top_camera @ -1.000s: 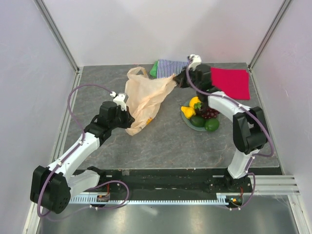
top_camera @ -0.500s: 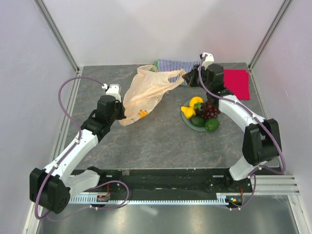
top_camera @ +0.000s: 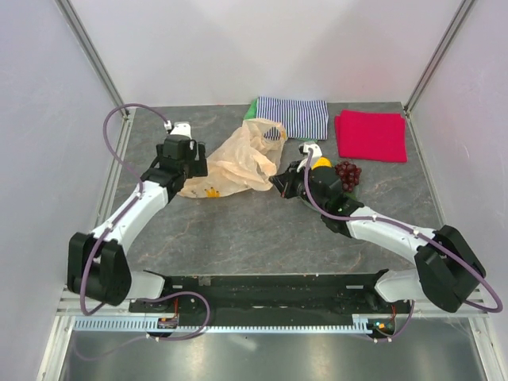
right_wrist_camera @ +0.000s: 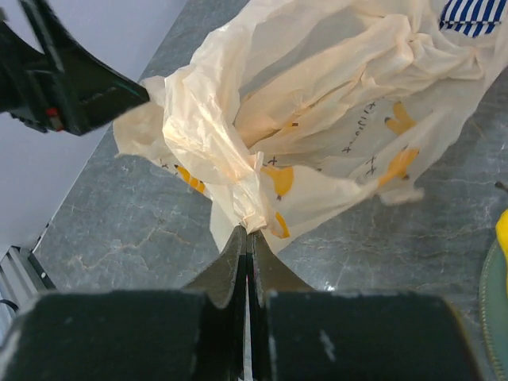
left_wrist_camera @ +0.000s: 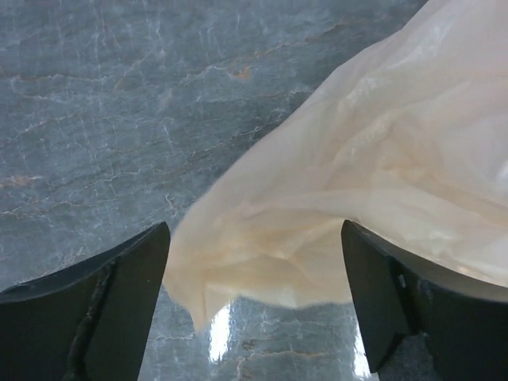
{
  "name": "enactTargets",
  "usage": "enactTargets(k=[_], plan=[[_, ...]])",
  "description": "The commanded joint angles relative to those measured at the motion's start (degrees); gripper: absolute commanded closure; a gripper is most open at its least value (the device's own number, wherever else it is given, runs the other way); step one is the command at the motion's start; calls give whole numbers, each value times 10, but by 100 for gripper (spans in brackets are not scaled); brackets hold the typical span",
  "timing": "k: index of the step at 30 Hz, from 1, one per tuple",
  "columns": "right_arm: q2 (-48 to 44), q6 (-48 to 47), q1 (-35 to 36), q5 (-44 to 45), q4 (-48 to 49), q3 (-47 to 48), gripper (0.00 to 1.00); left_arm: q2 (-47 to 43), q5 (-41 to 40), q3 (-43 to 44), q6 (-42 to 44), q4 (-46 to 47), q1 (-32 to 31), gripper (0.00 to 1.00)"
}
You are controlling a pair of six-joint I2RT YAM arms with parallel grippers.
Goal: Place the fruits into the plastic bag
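The plastic bag (top_camera: pixel 236 161), cream-peach with yellow banana prints, lies crumpled on the grey table left of centre. My right gripper (top_camera: pixel 277 182) is shut on a bunched fold of the plastic bag (right_wrist_camera: pixel 317 119) at its near right side, the pinch showing at the right gripper (right_wrist_camera: pixel 248 231). My left gripper (top_camera: pixel 193 167) stands open at the bag's left end; in the left wrist view the left gripper (left_wrist_camera: pixel 254 232) has the edge of the plastic bag (left_wrist_camera: pixel 341 190) lying loose between its jaws. Of the fruits, a yellow lemon (top_camera: pixel 321 164) and a purple grape bunch (top_camera: pixel 347 172) show behind the right arm.
A striped folded cloth (top_camera: pixel 296 116) and a red folded cloth (top_camera: pixel 371 135) lie at the back. The plate's rim (right_wrist_camera: pixel 489 317) shows at the right edge of the right wrist view. The right arm covers most of the plate.
The left gripper has opened, let go of the bag and moved toward the back. The right gripper has pulled its fold of the bag from the back toward the front.
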Motion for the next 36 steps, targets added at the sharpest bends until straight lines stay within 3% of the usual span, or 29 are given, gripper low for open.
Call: enactTargets(k=[1, 6, 10, 12, 16, 17, 19, 27, 33, 35, 36], plan=[[-23, 29, 28, 85, 64, -28, 100, -123, 44, 22, -48, -20, -2, 2], [3, 43, 56, 114, 84, -32, 100, -244, 86, -33, -98, -72, -2, 1], [29, 54, 74, 117, 94, -25, 100, -321, 75, -68, -110, -140, -2, 1], [43, 55, 80, 110, 100, -23, 100, -343, 126, -77, -129, -145, -2, 1], [65, 48, 114, 110, 107, -12, 100, -369, 304, -138, -212, -73, -5, 1], [73, 46, 121, 109, 110, -10, 100, -373, 356, -153, -243, -9, -10, 1], [81, 42, 139, 103, 115, -1, 100, -372, 383, -195, -272, 51, -19, 1], [112, -3, 196, 106, 112, 31, 100, -305, 407, -243, -325, 191, -62, 1], [139, -7, 218, 104, 110, 47, 100, -284, 371, -250, -321, 187, -65, 1], [145, -11, 223, 101, 110, 51, 100, -274, 357, -250, -314, 177, -65, 5], [146, -13, 224, 100, 109, 55, 100, -271, 354, -249, -310, 172, -65, 15]])
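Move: The right gripper already pinches the bag's near edge; that edge lies about 28 cm to the right of the open left gripper, 8 cm nearer the base and roughly 3 cm higher. The bag's middle is some 16 cm to the left gripper's right, about 2 cm ahead and 8 cm below. From the right gripper, the fruit plate sits about 15 cm right, 2 cm ahead and 12 cm lower; the striped cloth is 5 cm right and 20 cm ahead. Lift the open left gripper back and up about 12 cm off its end of the bag, then sweep it right and down towards the edge in the right fingers, rolling its left side down some 50 degrees and turning clockwise. Keep the right fingers shut, carrying that edge about 11 cm left, 8 cm back and a little down to meet it. ##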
